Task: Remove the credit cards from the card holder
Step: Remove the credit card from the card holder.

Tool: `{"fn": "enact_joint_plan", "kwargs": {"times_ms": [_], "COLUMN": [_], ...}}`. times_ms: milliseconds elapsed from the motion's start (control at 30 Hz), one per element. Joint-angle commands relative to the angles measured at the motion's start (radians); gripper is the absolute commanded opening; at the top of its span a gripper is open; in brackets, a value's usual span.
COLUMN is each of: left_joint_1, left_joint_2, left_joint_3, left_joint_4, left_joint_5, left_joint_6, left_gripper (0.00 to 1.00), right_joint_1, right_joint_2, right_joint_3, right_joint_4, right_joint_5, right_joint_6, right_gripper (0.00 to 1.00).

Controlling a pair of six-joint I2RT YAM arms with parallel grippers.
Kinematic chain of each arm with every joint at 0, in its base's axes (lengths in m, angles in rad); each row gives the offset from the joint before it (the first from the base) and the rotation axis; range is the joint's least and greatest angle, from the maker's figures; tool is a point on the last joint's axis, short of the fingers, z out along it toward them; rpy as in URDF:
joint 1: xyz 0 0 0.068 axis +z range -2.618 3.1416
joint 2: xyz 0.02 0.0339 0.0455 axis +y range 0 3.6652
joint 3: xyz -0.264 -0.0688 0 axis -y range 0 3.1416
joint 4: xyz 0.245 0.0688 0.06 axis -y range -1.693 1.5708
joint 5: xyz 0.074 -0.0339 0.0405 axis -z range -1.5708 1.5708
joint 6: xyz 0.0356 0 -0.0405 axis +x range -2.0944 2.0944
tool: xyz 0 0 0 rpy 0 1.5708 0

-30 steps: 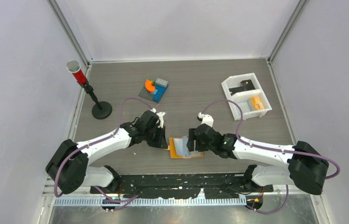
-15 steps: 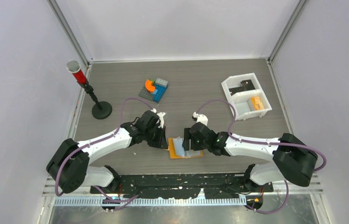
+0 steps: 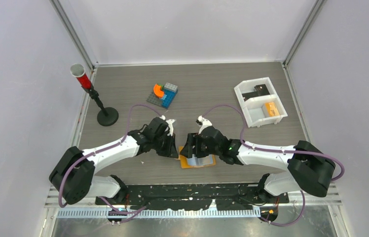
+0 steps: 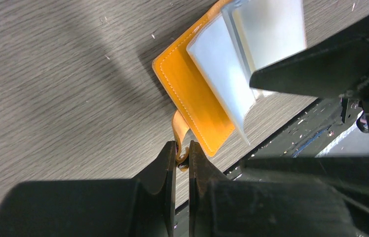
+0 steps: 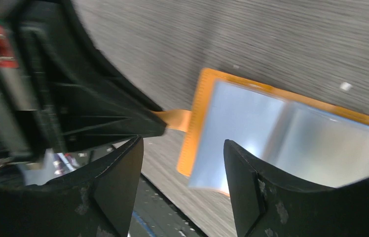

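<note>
The tan-orange card holder [image 3: 203, 161] lies open on the table near the front edge, its pale blue sleeves [image 4: 222, 74] fanned upward. My left gripper [image 3: 176, 152] is shut on the holder's small edge tab [image 4: 180, 129], pinned between the jaws [image 4: 182, 150]. My right gripper [image 3: 188, 147] hovers open above the holder's left half, close to the left gripper. In the right wrist view, the sleeves [image 5: 251, 128] and orange edge [image 5: 200, 118] lie below the open right gripper [image 5: 182, 148], with nothing between its fingers. No credit cards show in the sleeves.
A white two-compartment tray [image 3: 244, 106] stands at the back right with a small orange block [image 3: 271, 108] and a dark flat piece [image 3: 260, 89] that I cannot identify. Toy bricks [image 3: 164, 94] sit at the back centre. A black stand with a red cup [image 3: 104, 114] is at the left.
My right gripper has moved left across the holder, ending close to the left gripper. The left gripper has kept its hold on the tab.
</note>
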Motion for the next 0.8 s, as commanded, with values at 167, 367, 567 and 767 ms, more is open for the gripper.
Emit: {"fn": "enact_joint_plan", "kwargs": {"times_ms": [167, 367, 567, 767], "left_joint_1": [-0.002, -0.002, -0.002, -0.002], "left_joint_2": [-0.058, -0.057, -0.061, -0.049], "left_joint_3": [-0.02, -0.02, -0.02, -0.026], "left_joint_4": [0.019, 0.015, 0.019, 0.034], "left_joint_5": [0.005, 0.007, 0.006, 0.022], "left_joint_6": [-0.017, -0.021, -0.022, -0.028], "left_gripper": [0.03, 0.04, 0.05, 0.05], "right_joint_1": [-0.002, -0.031, -0.087, -0.1], "right_joint_2": [-0.098, -0.214, -0.267, -0.21], "right_joint_3": [-0.05, -0.028, -0.088, -0.118], "right_joint_4": [0.213, -0.148, -0.184, -0.111], "right_joint_5": [-0.12, 0.121, 0.13, 0.07], "right_joint_6": [0.041, -0.043, -0.055, -0.038], "right_gripper": [0.67, 0.7, 0.73, 0.69]}}
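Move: The open card holder lies under the right hand, its middle about 5 cm to the right, 2 cm back and 5 cm below. The orange strap on its left end is about 3 cm left of the right hand, 2 cm back and 4 cm below; the toy blocks stand some 22 cm ahead and 9 cm left. From the left hand, already pinching that strap, the holder's middle is roughly 8 cm right, level with it and 2 cm lower. With its fingers staying wide apart, the right hand first lifts about 4 cm off the holder's strap end, drifting a little left and back, then swings right some 8 cm and slightly forward over the opened sleeves, sinking again nearly to its starting height as the wrist turns about 10 degrees clockwise to bring the fingers over the middle of the holder. The left hand holds nearly still and keeps its pinch on the orange strap, anchoring the holder. ##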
